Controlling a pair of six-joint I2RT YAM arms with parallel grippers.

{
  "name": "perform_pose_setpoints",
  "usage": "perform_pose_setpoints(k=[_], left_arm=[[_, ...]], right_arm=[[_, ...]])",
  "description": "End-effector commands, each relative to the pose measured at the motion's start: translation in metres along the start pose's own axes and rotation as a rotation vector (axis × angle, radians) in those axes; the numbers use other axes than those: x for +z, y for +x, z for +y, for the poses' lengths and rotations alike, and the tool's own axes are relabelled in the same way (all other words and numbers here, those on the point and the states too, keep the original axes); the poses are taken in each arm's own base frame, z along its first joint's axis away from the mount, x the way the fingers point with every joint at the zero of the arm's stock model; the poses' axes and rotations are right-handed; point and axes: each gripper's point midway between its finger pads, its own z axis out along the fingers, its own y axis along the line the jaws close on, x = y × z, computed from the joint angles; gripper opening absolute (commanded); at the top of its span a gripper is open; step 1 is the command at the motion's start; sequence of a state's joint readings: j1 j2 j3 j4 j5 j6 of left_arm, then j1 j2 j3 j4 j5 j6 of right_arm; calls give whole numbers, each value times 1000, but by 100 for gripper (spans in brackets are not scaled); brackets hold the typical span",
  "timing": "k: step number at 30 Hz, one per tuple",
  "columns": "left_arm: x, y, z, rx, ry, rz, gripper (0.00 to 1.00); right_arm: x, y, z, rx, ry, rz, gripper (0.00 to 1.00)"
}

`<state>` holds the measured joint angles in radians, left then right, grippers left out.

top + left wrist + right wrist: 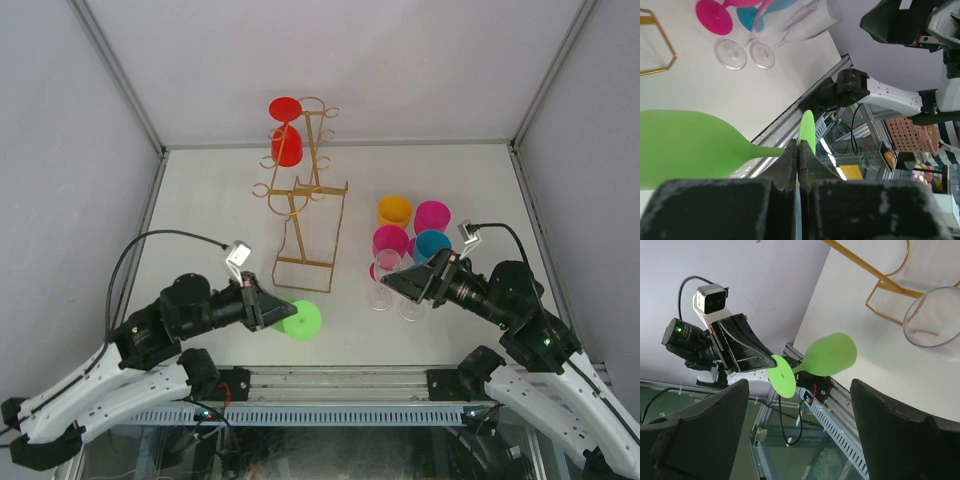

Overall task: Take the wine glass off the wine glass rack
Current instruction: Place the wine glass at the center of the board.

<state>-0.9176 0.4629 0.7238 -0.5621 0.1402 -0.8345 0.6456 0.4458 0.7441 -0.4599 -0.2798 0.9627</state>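
The gold wire wine glass rack [305, 190] stands mid-table, with a red wine glass [286, 135] hanging from a hook at its far top end. A green wine glass [300, 320] is held up on its side near the table's front edge, clear of the rack's base. My left gripper [270, 308] is shut on it. In the left wrist view the jaws [798, 150] pinch the thin green foot [807, 127], and the bowl [685, 147] points away to the left. My right gripper [395, 278] is open and empty, facing the green glass [830, 354] from the right.
Orange [394, 211], magenta [432, 216] and blue [432, 245] cups and clear stemmed glasses [382, 290] cluster right of the rack, just by my right gripper. A clear glass rim [932, 317] shows in the right wrist view. Grey walls enclose the table.
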Motion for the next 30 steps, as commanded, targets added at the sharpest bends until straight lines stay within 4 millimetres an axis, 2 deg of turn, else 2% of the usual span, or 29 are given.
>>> perform_pose_setpoints(k=[1,4,7,13,21,24,26,30], left_arm=[[19,-31,-47,8,118,-113,0],[29,-35,-68,9,188,-121,0],[35,-36,-79,21,214,-112,0],[34,-33,-85,18,253,-112,0],[23,-30,-92,46,313,-110,0],[25,-27,-93,30,328,-101,0],[27,-26,-93,16,336,-105,0],[28,-30,-95,4,346,-123,0]], right_arm=[[8,7,14,15,-61,53,81],[12,21,25,-10,-115,124,78],[18,37,34,-37,-156,194,75],[36,64,39,-49,-163,295,67],[51,70,44,-31,-178,320,56],[48,72,52,-29,-220,340,49],[47,74,56,-27,-242,357,39],[47,78,55,-14,-238,378,26]])
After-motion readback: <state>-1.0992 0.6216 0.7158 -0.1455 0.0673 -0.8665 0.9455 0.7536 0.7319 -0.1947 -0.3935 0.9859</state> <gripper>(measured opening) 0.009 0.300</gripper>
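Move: The left fingers already pinch the rim of the green wine glass's foot, whose middle is roughly 3 cm right of them and 1 cm back; the waiting right fingers are some 20 cm to their right, 4 cm ahead and 5 cm up. From the right hand that foot lies about 18 cm left, 5 cm back and 5 cm lower. Well below, one clear glass stands some 10 cm ahead, another 7 cm ahead and 7 cm right. The right hand sweeps left about 9 cm and back some 4 cm to the free rim of the green glass's foot, sinking slightly and turning roughly 20 degrees counter-clockwise, while its wide-open fingers narrow to about a third around the rim, a pinch not yet plain. The left hand keeps its grip on the foot and brings it to meet them, first right about 6 cm, then nearly as far up, its fingertips tilting upward a little. ##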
